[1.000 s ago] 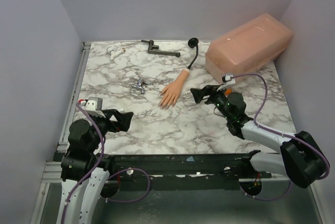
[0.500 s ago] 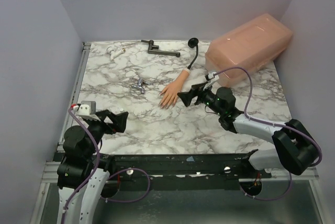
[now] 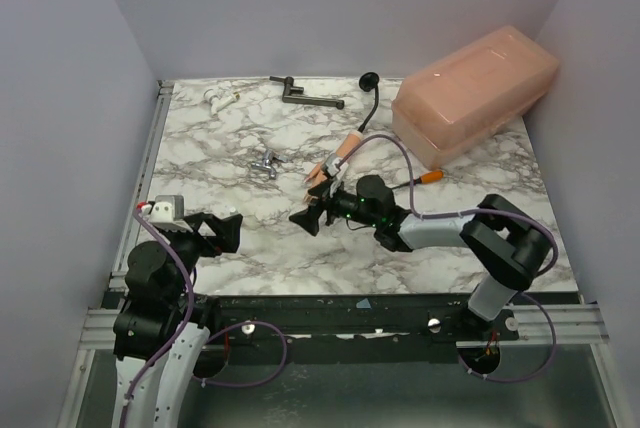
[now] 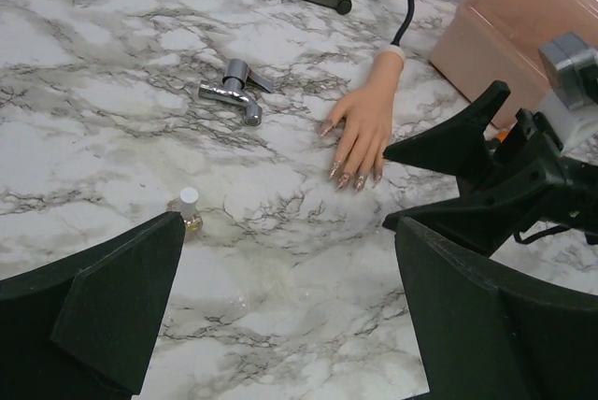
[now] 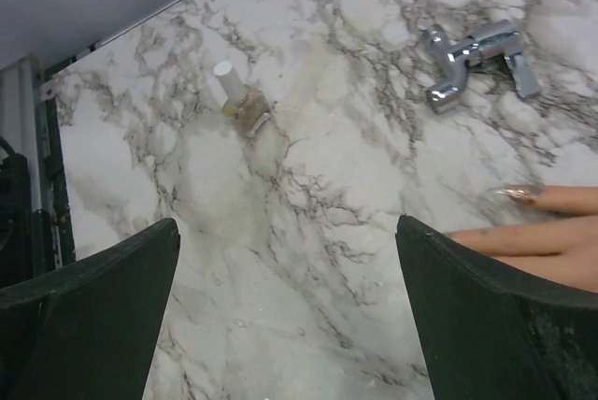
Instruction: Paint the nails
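The peach mannequin hand (image 3: 338,156) lies palm down mid-table, its black stem (image 3: 372,98) curving to the back. Its nails (image 4: 348,176) look glossy and tinted at the fingertips; one nail (image 5: 519,194) shows in the right wrist view. My right gripper (image 3: 303,206) is open and empty, low over the marble just front-left of the fingertips, its arm lying across them. It also shows as the right gripper (image 4: 388,187) in the left wrist view. My left gripper (image 3: 232,231) stands open and empty at the front left. A small clear polish bottle (image 4: 187,210) with a white cap lies between both grippers.
A chrome tap piece (image 3: 265,163) lies left of the hand. A dark faucet bar (image 3: 305,96) and a white fitting (image 3: 218,98) sit at the back. A large pinkish box (image 3: 475,93) fills the back right. An orange-tipped tool (image 3: 432,176) lies in front of it.
My right gripper has swept left, from the right of the mannequin hand to the front-left of its fingertips. The left gripper has drawn back slightly. Both stay open.
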Motion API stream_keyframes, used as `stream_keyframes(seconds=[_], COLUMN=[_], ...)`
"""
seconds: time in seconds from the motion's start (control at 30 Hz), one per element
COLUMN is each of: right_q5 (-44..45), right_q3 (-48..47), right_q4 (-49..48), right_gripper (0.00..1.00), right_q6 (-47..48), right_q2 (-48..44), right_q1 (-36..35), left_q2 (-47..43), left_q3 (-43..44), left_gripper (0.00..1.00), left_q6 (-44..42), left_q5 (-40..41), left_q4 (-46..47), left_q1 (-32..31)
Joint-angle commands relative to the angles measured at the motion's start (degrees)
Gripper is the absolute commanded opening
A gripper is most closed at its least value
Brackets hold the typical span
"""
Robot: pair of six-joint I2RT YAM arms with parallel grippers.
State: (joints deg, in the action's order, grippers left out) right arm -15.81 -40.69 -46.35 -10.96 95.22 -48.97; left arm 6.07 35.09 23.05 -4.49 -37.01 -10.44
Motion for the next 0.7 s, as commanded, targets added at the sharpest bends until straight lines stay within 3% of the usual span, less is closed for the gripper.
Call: stream_keyframes(seconds=[0.0, 0.1, 0.23, 0.67], right_q5=[3.8, 11.9, 15.1, 27.3], right_q3=[-2.1, -0.6, -0.4, -16.5], right_q4=[-7.9, -18.3, -30.5, -26.6], right_gripper=[1.0, 1.0, 0.98, 0.95], right_q6=[4.6, 6.2, 7.1, 9.9], right_q2=[5.5, 10.4, 18.1, 32.9], right_q1=[-6.9, -10.9, -13.7, -18.6], left_q2=[0.8, 0.7, 0.3, -1.2], left_q3=[-0.5, -0.5, -0.5, -0.8], left_gripper=[0.97, 0.97, 0.96, 0.96], left_q6=[-0.9, -0.8, -0.6, -0.3], left_q5=[1.5, 1.9, 2.4, 3.3], left_q4=[0.2, 0.1, -0.1, -0.3], left_q1=[0.4, 0.4, 0.5, 0.7])
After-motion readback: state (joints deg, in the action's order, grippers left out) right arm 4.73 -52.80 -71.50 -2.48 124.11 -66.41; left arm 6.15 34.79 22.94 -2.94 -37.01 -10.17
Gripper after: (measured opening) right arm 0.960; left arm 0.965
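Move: Lying ahead for the empty right hand is the small white-capped nail polish bottle, about 20 cm to its left, 3 cm farther out and some 10 cm lower. The chrome faucet stands about 20 cm ahead and 10 cm left of the hand, and the middle of the practice hand about 18 cm ahead and 9 cm right, both roughly 11 cm lower. From the left hand, the bottle is about 12 cm ahead, 3 cm left and 20 cm down. Sweeping left towards the polish bottle, the right hand covers about 11 cm and sinks some 6 cm. It first swings back about 5 cm, clearing the practice hand's fingertips, then curves 2 cm forward again as the descent ends. The wrist rolls about 10 degrees, its forward side rising; the fingers stay wide open and touch nothing. ##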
